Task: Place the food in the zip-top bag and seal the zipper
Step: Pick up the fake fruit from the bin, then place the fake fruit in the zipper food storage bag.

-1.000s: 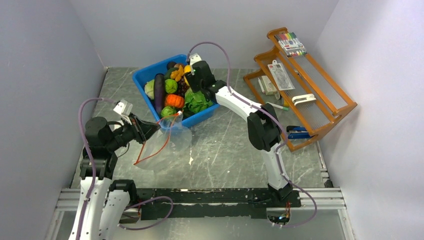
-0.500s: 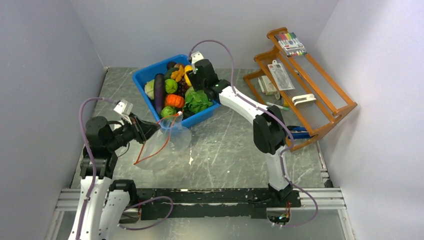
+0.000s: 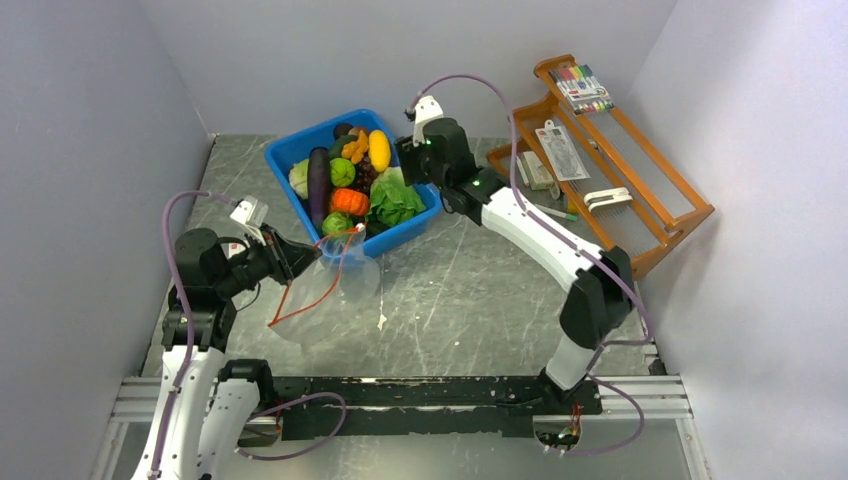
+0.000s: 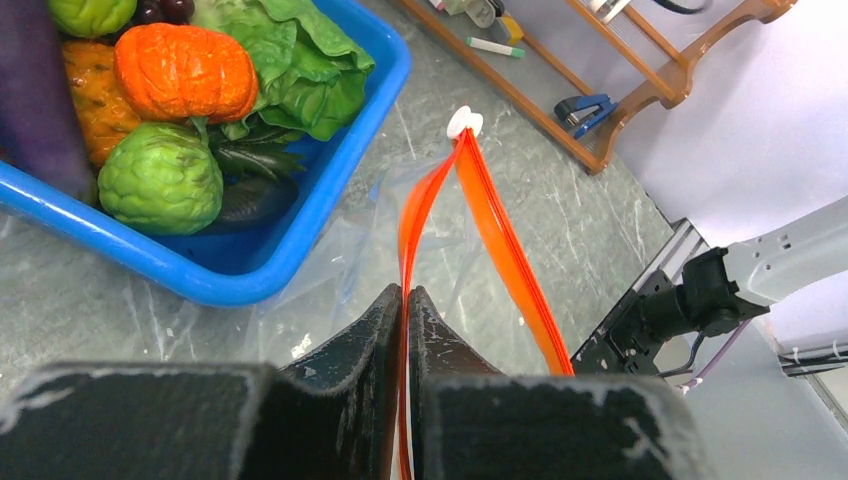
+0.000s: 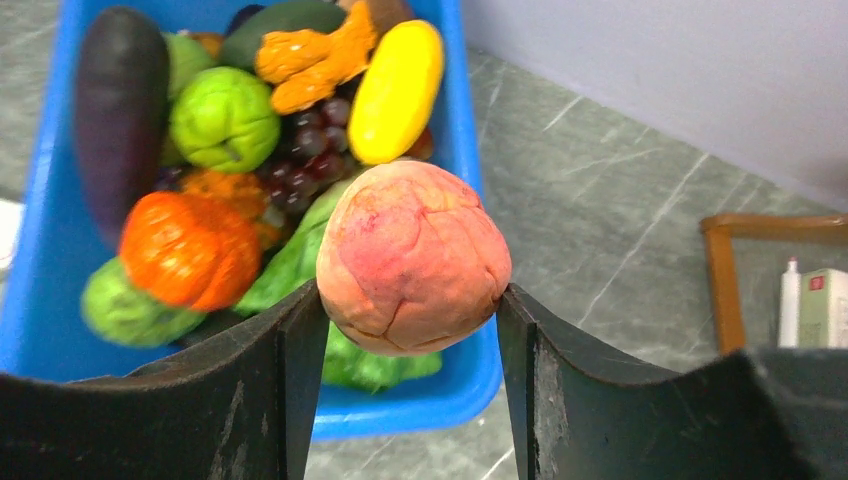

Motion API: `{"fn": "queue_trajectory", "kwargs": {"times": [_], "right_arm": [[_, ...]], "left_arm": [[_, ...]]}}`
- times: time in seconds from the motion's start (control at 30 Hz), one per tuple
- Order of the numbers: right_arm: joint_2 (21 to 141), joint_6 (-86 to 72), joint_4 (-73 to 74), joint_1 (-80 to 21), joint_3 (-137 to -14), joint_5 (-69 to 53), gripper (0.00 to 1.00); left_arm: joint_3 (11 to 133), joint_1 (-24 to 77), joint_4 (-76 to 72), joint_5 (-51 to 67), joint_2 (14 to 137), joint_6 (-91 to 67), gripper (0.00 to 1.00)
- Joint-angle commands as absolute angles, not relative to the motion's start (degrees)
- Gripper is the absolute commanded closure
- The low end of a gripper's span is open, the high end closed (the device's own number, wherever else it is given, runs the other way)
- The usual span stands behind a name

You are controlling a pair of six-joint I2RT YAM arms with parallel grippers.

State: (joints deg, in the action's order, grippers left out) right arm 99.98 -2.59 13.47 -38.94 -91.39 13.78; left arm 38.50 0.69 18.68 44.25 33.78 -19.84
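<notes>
The toy food lies in a blue bin (image 3: 290, 150): purple eggplant (image 3: 318, 180), green balls (image 3: 342, 172), orange pumpkin (image 3: 349, 201), yellow piece (image 3: 379, 150), lettuce (image 3: 393, 203). My right gripper (image 5: 410, 330) is shut on a pink-orange peach (image 5: 412, 255), held above the bin's right rim (image 5: 462, 130); in the top view the gripper (image 3: 408, 152) hides it. My left gripper (image 4: 405, 300) is shut on one side of the red-orange zipper (image 4: 500, 235) of the clear zip-top bag (image 3: 335, 290), whose mouth stands open beside the bin's near corner.
An orange wooden rack (image 3: 600, 170) with markers, a pen and small items stands at the back right. Grey walls close in left, back and right. The arms' mounting rail (image 3: 400, 395) runs along the near edge.
My right gripper has risen out of the bin and shifted right with the peach in it. The left gripper and bag have stayed in place.
</notes>
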Motion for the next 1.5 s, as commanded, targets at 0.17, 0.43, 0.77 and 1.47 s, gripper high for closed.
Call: {"fn": "queue_trajectory", "kwargs": {"times": [0.17, 0.43, 0.77, 1.47], "right_arm": [[86.21, -12.26, 13.57, -45.63, -80.01, 5.31, 0.52], [76.24, -20.89, 7.09, -49.23, -72.79, -5.03, 0.54], [75.65, -28.89, -1.99, -55.43, -69.89, -13.12, 0.55], [84.63, -24.68, 11.86, -61.88, -75.55, -3.36, 0.55]], "left_arm": [[38.35, 0.18, 16.24, 44.88, 34.91, -20.01, 0.93], [39.33, 0.21, 11.86, 46.15, 39.17, -22.88, 0.93], [38.50, 0.18, 10.24, 47.75, 39.96, -21.89, 0.93], [39.04, 0.18, 7.29, 47.10, 38.33, -27.64, 0.93]]}}
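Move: Behind and to the left of the right hand, which already holds the peach, the zip-top bag's mouth lies about 26 cm back, 15 cm left and roughly level with it; its white zip slider is some 17 cm back and 9 cm left. About 12 cm below the right hand are the lettuce, 4 cm back and 4 cm left, and the orange pumpkin, 5 cm back and 14 cm left. From the left hand, pinching the zip edge, the mouth is 3 cm back and 2 cm right. Drawing back from the bin by about 25 cm, the right arm carries the peach to the bag, swinging left mostly in the later part; it climbs some 7 cm, then sinks partway to bring the fruit over the mouth, rolling and yawing counter-clockwise by roughly 30 degrees. Its fingers keep their hold. The left hand, still shut on the zip edge, shifts slightly forward, then rises a little. ##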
